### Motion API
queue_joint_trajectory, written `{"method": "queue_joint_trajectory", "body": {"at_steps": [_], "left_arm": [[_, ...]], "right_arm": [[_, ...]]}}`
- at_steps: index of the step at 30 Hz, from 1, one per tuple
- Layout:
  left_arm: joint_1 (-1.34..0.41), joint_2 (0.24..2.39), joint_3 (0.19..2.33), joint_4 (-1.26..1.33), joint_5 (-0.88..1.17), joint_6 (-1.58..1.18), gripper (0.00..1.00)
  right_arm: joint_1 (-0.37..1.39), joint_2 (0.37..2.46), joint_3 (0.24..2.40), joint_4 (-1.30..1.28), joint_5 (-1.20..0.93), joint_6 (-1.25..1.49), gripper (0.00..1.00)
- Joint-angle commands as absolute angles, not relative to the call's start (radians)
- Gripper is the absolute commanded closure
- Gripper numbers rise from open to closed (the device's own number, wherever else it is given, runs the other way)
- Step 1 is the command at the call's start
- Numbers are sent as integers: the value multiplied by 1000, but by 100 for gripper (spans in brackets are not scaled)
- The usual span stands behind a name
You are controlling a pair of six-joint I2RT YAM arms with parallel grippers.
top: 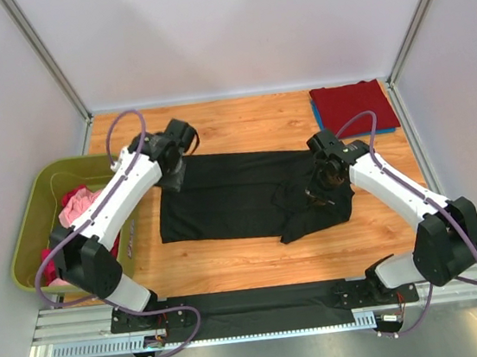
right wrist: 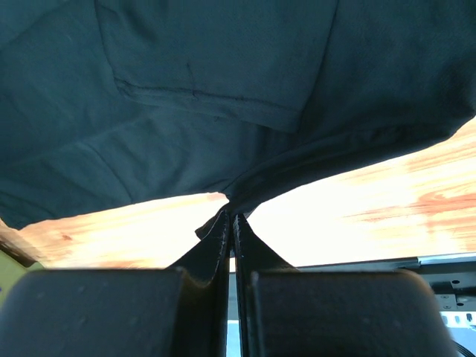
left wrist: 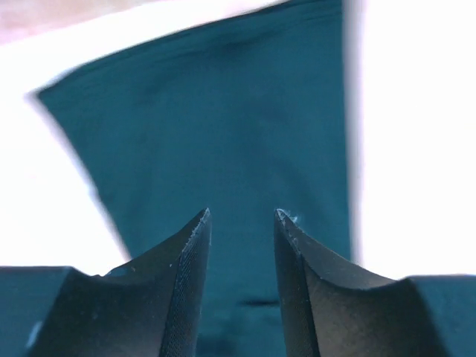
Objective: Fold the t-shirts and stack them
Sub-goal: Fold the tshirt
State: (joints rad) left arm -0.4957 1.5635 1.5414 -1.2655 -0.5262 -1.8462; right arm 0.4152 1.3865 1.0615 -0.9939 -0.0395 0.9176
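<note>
A black t-shirt (top: 224, 202) lies spread across the middle of the wooden table, its right part bunched and lifted. My right gripper (top: 327, 185) is shut on a pinched fold of that cloth; the right wrist view shows the fabric (right wrist: 223, 89) hanging from the closed fingertips (right wrist: 230, 216) above the wood. My left gripper (top: 172, 178) hovers at the shirt's upper left corner. In the left wrist view its jaws (left wrist: 242, 217) stand open over the dark cloth (left wrist: 223, 126), with nothing between them.
A folded dark red t-shirt (top: 351, 104) rests on a blue one (top: 375, 131) at the back right corner. An olive-green bin (top: 32, 230) at the left edge holds pink (top: 77, 209) and magenta shirts. White walls enclose the table.
</note>
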Motion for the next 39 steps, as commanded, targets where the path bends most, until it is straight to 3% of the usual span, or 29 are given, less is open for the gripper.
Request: {"method": "queue_joint_trajectory", "body": {"at_steps": [1,5,14,27,39], "left_arm": [[-502,1519,1290,-1495,-451,-1897,54],[-500,1512,1151,-1217,-378,-1875,54],[-500,1692,1253,-1315,-384,-1830,53],[-424,1833,1296,-1408,-190,-1991,54],[-365,1600,989,-1206,-245,-2094,49]], "right_arm": [[403,1359,1098,-994,-51,896,100],[388,1370,1111,-1009,-38,881,100],[282,1371,1042,-979,-9,870,100],[281,1367,1000,-963,-20,847,100],[253,1385,1015,-939,-52,828,100]]}}
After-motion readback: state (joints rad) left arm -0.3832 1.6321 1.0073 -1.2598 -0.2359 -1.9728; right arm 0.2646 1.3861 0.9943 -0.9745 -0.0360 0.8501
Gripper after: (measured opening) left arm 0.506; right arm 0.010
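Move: The left hand, half open, hangs high over the left part of the t-shirt; the shirt's near-left corner lies about 12 cm back, 3 cm to its left and some 19 cm below. From that hand the green bin's middle is roughly 23 cm left and 7 cm back. The right hand already pinches a lifted flap; the shirt's near-right corner is about 7 cm to its right, 1 cm back and 10 cm below, and the dark red stack some 22 cm ahead and 12 cm right. The left hand swoops down and back towards the shirt's near-left corner, sinking about 16 cm and drawing back 13 cm in all with a late drift left, while its wrist tips some 35 degrees to bring the half-open fingers to point nearly straight down and turns a little counter-clockwise. Meanwhile the right hand keeps its pinch on the lifted flap and carries it about 4 cm right towards the near-right corner, easing forward a little and back again, then lowers it by about 2 cm and holds it there. ##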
